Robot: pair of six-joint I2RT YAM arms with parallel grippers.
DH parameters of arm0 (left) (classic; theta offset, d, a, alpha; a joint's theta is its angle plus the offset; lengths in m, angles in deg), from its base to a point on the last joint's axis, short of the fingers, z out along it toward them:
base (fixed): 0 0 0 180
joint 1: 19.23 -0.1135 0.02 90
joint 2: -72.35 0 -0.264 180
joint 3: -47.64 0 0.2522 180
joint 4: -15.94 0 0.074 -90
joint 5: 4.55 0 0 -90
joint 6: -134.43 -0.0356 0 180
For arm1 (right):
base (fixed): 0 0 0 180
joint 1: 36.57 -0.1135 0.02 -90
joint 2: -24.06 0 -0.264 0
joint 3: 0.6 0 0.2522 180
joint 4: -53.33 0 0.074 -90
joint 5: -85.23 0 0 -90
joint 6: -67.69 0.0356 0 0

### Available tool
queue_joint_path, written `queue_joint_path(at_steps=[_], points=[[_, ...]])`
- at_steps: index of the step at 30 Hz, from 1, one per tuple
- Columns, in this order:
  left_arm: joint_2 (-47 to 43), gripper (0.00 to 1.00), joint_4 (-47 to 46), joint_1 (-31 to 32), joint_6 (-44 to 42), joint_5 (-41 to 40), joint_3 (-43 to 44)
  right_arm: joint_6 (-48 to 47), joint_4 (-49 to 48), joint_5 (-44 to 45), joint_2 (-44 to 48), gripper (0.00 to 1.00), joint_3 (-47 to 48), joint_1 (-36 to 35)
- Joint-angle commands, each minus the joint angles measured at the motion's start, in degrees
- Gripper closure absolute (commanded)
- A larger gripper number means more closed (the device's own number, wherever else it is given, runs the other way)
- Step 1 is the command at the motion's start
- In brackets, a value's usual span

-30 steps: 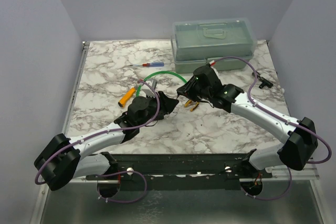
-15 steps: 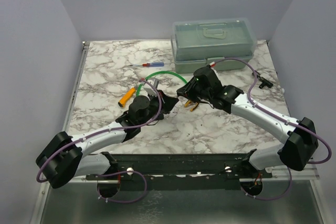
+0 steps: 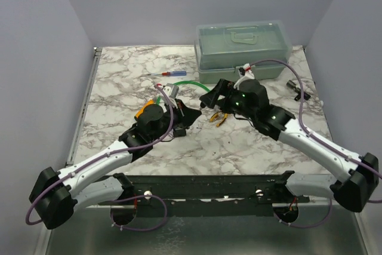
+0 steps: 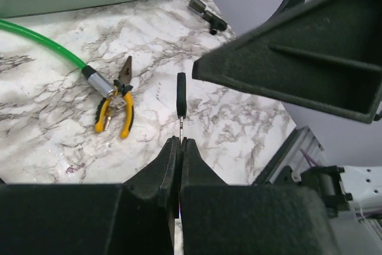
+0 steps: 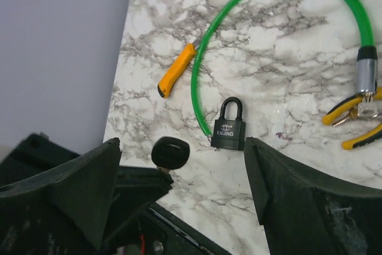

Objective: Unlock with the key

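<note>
The key (image 4: 181, 95), with a dark head and a thin silver blade, stands out in front of my left gripper (image 4: 180, 142), which is shut on the blade. In the right wrist view the key's head (image 5: 170, 152) sits above the left fingers (image 5: 134, 188), between the wide-apart fingers of my open right gripper (image 5: 184, 168). A black padlock (image 5: 229, 130) lies flat on the marble beyond the key, beside the green cable (image 5: 206, 58). Seen from above, the left gripper (image 3: 192, 112) and right gripper (image 3: 212, 98) nearly meet mid-table, and the padlock shows in part just below the left gripper.
Yellow-handled pliers (image 4: 116, 108) lie by the cable's metal end (image 4: 98, 80). An orange tool (image 5: 176, 71) lies left of the cable. A red-and-blue screwdriver (image 3: 167, 74) and a green toolbox (image 3: 242, 43) sit at the back, and a small black part (image 3: 296, 88) at the right.
My left gripper closed on the key's blade. My right gripper opened wide and let go of the key, and both arms shifted slightly.
</note>
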Motion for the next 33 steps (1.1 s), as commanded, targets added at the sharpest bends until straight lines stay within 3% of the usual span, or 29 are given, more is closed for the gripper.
queue_joint_path(at_steps=[1, 4, 8, 13, 22, 33], points=[[-4.67, 1.00, 17.33, 0.08, -2.56, 7.01, 7.22, -20.19, -16.03, -6.01, 11.28, 0.12, -8.74, 0.13], [-6.85, 1.00, 24.35, -0.01, -3.58, 10.54, 10.32, -27.04, -22.15, -15.60, 17.65, 0.15, -13.33, 0.23], [-9.91, 1.00, 29.92, -0.11, -4.78, 16.61, 12.79, -31.19, -16.80, -26.17, 18.96, 0.17, -10.31, 0.22], [-10.99, 1.00, 36.46, -0.14, -6.97, 26.38, 17.79, -33.02, -16.76, -39.90, 19.56, 0.20, -9.71, 0.18], [-12.00, 1.00, 43.95, -0.10, -11.70, 34.10, 24.12, -35.08, -15.09, -52.72, 20.43, 0.25, -8.71, 0.35], [-10.29, 1.00, 46.91, -0.10, -17.14, 38.03, 25.25, -34.32, -15.88, -58.86, 20.21, 0.36, -8.75, 0.27]])
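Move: The key is in the left hand's shut fingers. Its black head stands some 2 cm ahead and 2 cm to the right of that hand point. From the open right hand the head is about 2 cm back, 2 cm to the left and 1 cm lower. On the table some 22 cm below, the padlock lies about 10 cm to the right hand's left and level with it. The pliers are roughly 6 cm ahead and 5 cm to its right. Still pinching the key by its shaft, the left hand carries it back about 14 cm and up some 8, turning clockwise. The right hand draws back and up with it, about 17 cm back, swinging strongly counter-clockwise and tipping its fingers up to face the key head. Its wide-open fingers narrow partway without gripping. ##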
